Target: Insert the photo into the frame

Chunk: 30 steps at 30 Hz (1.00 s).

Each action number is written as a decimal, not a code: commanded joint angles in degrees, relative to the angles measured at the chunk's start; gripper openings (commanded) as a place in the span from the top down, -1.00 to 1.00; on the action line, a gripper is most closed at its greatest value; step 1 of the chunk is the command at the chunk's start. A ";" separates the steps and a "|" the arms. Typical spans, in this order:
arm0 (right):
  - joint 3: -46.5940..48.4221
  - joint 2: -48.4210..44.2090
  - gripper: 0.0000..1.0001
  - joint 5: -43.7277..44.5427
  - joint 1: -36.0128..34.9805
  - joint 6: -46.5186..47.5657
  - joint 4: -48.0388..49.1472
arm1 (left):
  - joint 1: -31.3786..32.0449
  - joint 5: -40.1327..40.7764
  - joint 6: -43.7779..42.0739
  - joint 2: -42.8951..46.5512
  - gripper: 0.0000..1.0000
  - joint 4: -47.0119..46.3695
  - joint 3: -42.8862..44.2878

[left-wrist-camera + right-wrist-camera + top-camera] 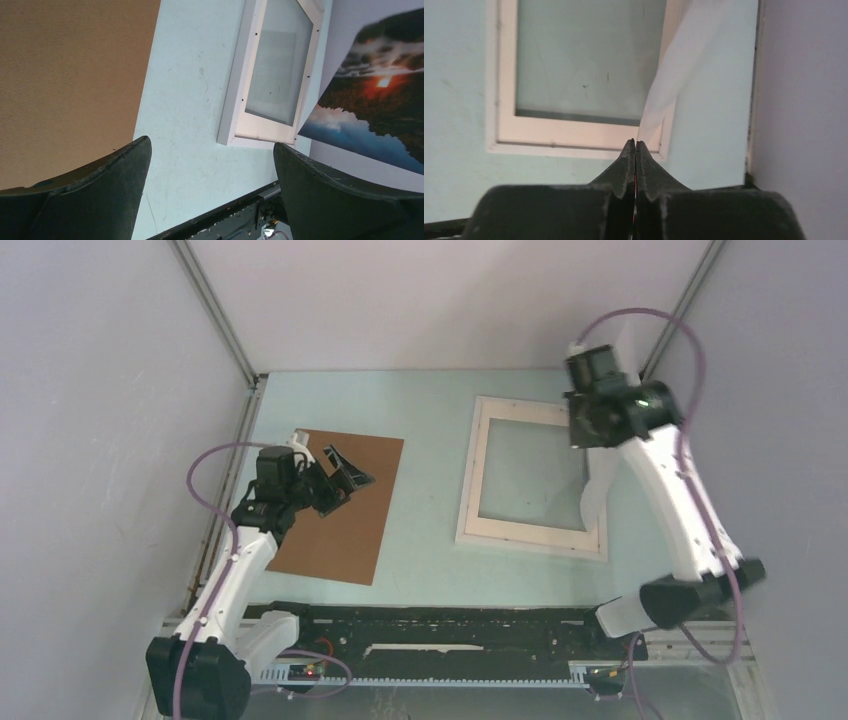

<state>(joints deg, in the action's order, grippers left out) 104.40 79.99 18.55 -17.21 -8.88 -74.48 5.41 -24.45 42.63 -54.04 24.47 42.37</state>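
The photo, a print of dark clouds and a red-orange sun, hangs on edge in the air over the right side of the frame. My right gripper is shut on the photo's edge, and its white back slopes up and away from the fingertips. The thin white frame lies flat on the pale green table, its pane bare. My left gripper is open and holds nothing. It hovers at the right edge of the brown backing board, well left of the frame.
The brown backing board lies flat on the left of the table. A black rail runs along the near edge between the arm bases. Grey walls close in on the left, back and right, the right one close beside the frame.
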 commanded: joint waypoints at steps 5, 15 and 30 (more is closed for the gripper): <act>7.66 24.20 1.00 22.70 -16.71 -8.55 -17.24 | 0.85 -2.36 -0.83 -4.37 -0.98 -4.86 2.36; 17.11 39.77 1.00 14.51 -19.87 -5.25 -13.45 | 0.92 -1.62 -2.04 -3.25 -0.98 -3.60 1.16; 12.51 37.53 1.00 10.25 -19.33 -12.32 -13.70 | 0.97 -1.49 -3.33 -3.45 -0.98 -4.08 -0.09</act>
<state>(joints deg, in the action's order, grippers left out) 119.22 120.40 28.40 -36.73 -17.41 -87.44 6.04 -25.26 41.43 -58.04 21.93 42.68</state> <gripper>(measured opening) 0.006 0.990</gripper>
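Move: The right hand holds the photo high up. The middle of the frame lies about 10 cm ahead of this hand, 5 cm to its left and some 29 cm below, with the pale mat inside it at the same middle. The brown backing board lies about 50 cm to the right hand's left and 4 cm ahead. From the left hand, the frame is about 14 cm ahead and 40 cm to the right. Right hand, still pinching the photo, sinks some 15 cm and swings about 12 cm left, over the frame. ##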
